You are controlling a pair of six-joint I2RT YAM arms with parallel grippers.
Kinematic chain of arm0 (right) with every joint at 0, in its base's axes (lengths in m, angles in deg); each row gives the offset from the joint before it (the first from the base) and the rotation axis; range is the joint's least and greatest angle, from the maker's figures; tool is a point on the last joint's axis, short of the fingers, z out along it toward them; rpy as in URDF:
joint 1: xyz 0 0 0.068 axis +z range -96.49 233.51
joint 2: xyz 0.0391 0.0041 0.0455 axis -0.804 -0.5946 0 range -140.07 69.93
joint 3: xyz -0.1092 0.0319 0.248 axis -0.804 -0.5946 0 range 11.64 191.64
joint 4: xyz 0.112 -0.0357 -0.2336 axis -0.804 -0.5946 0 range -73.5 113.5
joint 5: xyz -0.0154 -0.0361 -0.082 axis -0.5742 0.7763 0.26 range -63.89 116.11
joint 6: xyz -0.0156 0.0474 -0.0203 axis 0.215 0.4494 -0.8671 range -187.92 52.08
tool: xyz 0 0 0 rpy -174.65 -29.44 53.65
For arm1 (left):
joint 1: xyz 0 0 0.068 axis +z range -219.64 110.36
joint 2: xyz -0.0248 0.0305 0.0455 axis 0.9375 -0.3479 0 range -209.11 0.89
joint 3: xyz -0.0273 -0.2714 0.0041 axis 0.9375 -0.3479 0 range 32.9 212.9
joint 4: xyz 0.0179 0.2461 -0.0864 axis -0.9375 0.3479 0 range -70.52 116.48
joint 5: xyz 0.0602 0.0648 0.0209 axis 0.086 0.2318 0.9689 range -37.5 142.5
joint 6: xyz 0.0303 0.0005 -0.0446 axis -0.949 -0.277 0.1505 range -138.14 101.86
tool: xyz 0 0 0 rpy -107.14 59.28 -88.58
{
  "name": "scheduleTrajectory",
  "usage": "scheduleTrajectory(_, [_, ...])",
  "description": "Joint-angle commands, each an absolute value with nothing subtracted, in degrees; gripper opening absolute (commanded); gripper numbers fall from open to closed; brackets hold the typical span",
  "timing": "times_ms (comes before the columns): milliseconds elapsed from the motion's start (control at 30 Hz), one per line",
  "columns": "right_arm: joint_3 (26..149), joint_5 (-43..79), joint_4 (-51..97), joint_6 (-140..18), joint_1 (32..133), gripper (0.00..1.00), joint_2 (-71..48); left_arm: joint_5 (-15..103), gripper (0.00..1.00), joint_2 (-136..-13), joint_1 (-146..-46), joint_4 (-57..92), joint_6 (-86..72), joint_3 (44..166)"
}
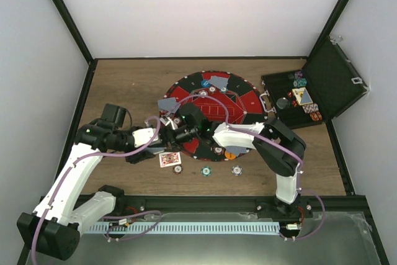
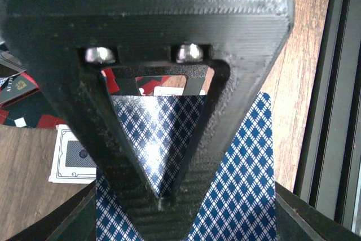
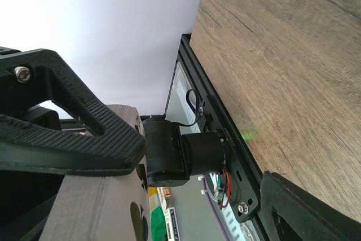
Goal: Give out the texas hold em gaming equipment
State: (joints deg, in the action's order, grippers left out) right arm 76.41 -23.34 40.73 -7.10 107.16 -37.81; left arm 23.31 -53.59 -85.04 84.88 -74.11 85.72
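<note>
My left gripper is shut on playing cards with blue-checked backs, which spread out below the fingers. In the top view it meets my right gripper at the near left edge of the round red-and-black mat. The right gripper stands open. A pale card with a black pip lies against one of its fingers. One card lies face up in front of the mat. Beside it sit three chips, and an orange chip rests by the mat's edge.
The open black case with chips and cards stands at the right. Several face-down cards lie on the mat. Another card rests on the wood under the left wrist. A black rail runs along the near table edge.
</note>
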Motion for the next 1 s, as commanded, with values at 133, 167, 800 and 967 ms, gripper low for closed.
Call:
scheduleTrajectory(133, [69.4,-21.0,36.9,-10.4,101.7,0.67,-34.6,21.6,0.04,-52.6,-85.0,85.1,-75.3,87.3])
scheduleTrajectory(167, [68.9,-20.9,36.6,-10.6,101.5,0.66,-33.9,21.6,0.04,-52.7,-85.0,85.1,-75.4,87.2])
scheduleTrajectory(800, [67.4,-20.1,36.1,-9.7,101.2,0.19,-23.5,21.4,0.04,-53.1,-85.0,84.3,-75.2,86.8])
scheduleTrajectory(967, [67.4,-19.3,34.0,-10.2,101.1,0.04,-21.0,21.3,0.04,-53.1,-85.0,84.3,-75.1,86.6])
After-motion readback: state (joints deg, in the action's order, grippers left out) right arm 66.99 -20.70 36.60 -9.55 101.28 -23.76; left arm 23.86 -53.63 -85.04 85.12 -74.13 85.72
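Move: The card deck, still gripped by the left hand, has its top card about 3 cm to the right hand's left, 1 cm back and 1 cm above the right hand point, under its upper finger. The face-up card lies on the table some 15 cm below the right hand and 4 cm back; the red chip is about 8 cm back and 3 cm right, at table height. From the left hand the top card is roughly 3 cm right and 2 cm below. Rightward, away from the left hand, the right hand draws the top card off the deck with its upper finger, going about 6 cm with a little forward and ending in a rise of some 3 cm. Its fingers close steadily until almost shut, pinching the card's projecting end. The left hand keeps its grip on the deck and stays in place. ##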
